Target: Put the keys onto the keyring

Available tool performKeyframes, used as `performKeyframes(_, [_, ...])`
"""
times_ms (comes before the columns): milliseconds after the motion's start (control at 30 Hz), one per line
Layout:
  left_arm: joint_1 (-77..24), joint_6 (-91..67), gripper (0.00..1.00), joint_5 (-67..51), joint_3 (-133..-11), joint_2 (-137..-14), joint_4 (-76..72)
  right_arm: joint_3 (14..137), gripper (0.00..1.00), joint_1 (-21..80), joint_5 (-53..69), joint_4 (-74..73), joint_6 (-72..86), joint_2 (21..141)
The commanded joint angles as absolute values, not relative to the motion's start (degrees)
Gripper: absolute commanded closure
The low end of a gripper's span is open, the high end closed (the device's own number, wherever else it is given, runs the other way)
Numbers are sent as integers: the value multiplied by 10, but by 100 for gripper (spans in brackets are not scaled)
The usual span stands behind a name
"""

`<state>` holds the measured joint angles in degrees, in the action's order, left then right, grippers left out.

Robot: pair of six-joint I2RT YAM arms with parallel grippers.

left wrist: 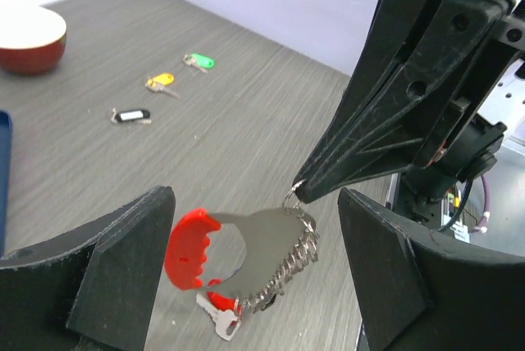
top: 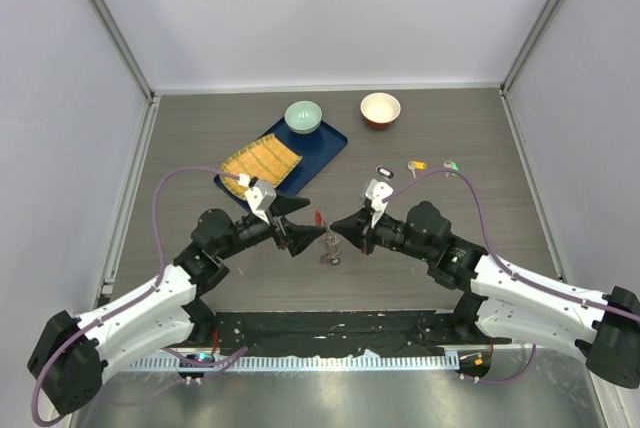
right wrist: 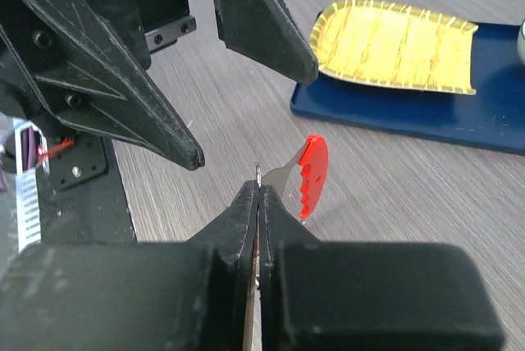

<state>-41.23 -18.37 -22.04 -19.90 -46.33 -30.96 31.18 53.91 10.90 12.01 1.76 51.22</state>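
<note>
The keyring, a silver plate with a red loop and a chain bunch, hangs above the table. My right gripper is shut on its small top ring, and the red loop sticks out past the tips. My left gripper is open, one finger on each side of the keyring without touching it. In the top view both grippers meet at the keyring in mid-table. The keys lie loose further back: black, yellow and green.
A blue tray at the back left carries a yellow woven mat and a pale green bowl. A red bowl with a white inside stands behind the keys. Walls enclose the table on three sides.
</note>
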Motion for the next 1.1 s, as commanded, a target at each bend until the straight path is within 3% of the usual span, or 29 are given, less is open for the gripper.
performKeyframes(0, [-415,-160,16,-252,-237,-491,-388,291,99,541,70,282,71,474])
performKeyframes(333, [-413,-195,27,-246,-245,-540,-501,258,99,541,12,354,91,432])
performKeyframes(933, [-412,-200,29,-408,-340,-589,-439,289,99,541,65,353,66,432])
performKeyframes(1067, [-410,-184,41,-409,-348,-583,-399,291,99,541,72,345,62,423])
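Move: The small ring of the keyring, already pinched at the right hand's fingertips, lies about 5 cm right of the left hand, 2 cm back and 1 cm below. Its red end hangs roughly 2 cm right of the left hand, level fore-and-aft and 5 cm below. From the right hand, the left hand's open fingers are about 5 cm left, 2 cm ahead and 1 cm higher. Both hands rise some 7 cm, the left also edging right towards the held keyring, its fingers partly closing. ##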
